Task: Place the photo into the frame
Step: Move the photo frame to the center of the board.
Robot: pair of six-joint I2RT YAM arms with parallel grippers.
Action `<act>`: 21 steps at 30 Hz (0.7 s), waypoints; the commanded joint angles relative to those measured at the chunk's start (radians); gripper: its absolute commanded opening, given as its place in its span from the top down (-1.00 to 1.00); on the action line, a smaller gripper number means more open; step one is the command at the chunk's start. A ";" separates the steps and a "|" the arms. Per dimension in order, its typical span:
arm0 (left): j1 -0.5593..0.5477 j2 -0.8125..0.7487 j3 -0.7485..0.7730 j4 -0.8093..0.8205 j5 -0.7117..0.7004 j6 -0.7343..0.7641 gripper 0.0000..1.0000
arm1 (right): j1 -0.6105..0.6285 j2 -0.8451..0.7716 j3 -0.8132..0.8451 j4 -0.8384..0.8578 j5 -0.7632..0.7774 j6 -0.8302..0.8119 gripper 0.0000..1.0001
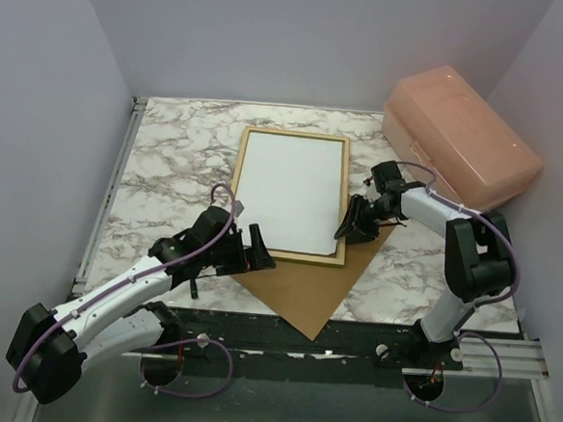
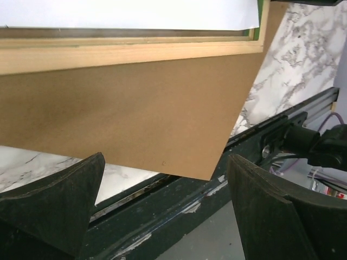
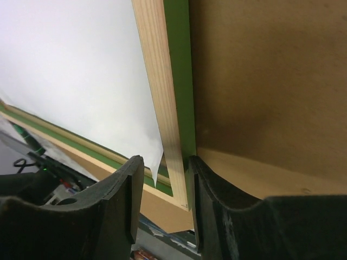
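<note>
The frame (image 1: pixel 294 133) lies flat mid-table with its pale wood back up. Inside it rests the photo (image 1: pixel 290 192), white reverse side up. My right gripper (image 1: pixel 350 227) is at the frame's right rail near the near corner. In the right wrist view its jaws (image 3: pixel 165 179) straddle that rail (image 3: pixel 157 81) and the photo's corner (image 3: pixel 154 162). The outer finger touches the rail's green edge, the inner finger stands clear, so it is open. My left gripper (image 1: pixel 258 248) is wide open beside the frame's near left corner, holding nothing (image 2: pixel 165 184).
A brown backing board (image 1: pixel 305 290) lies under the frame's near end and juts past the table's front edge (image 2: pixel 135 108). A pink lidded box (image 1: pixel 458 136) stands at the back right. Walls close in on the left, back and right.
</note>
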 commanded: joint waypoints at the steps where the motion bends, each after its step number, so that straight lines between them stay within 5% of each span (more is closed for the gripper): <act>1: -0.006 0.013 -0.024 -0.047 -0.068 0.001 -0.92 | 0.009 0.068 0.057 0.108 -0.144 0.063 0.09; 11: -0.022 0.048 -0.042 -0.034 -0.082 -0.003 -0.92 | 0.106 0.235 0.255 0.141 -0.145 0.127 -0.12; 21: -0.039 0.112 -0.040 -0.069 -0.171 -0.033 -0.94 | 0.245 0.453 0.621 0.111 -0.130 0.185 -0.38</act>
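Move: The photo frame is already astride the right fingers: its right rail runs between them, near the front corner. The frame's middle lies about 13 cm left of the right hand, 9 cm ahead and 2 cm lower. The brown board's middle, partly under the frame, is some 8 cm left and 4 cm back; the orange box stands roughly 24 cm right and 21 cm ahead. From the left hand the frame's middle is about 20 cm ahead, 6 cm right and 9 cm down. With one finger still against the outer side of the frame's right rail, the right hand keeps pushing it, sweeping left about 14 cm and forward about 8, speeding up and rising a little towards the end. It rolls some 10 degrees while its fingers open wider. The left hand, open, sinks about 4 cm over the brown board. ##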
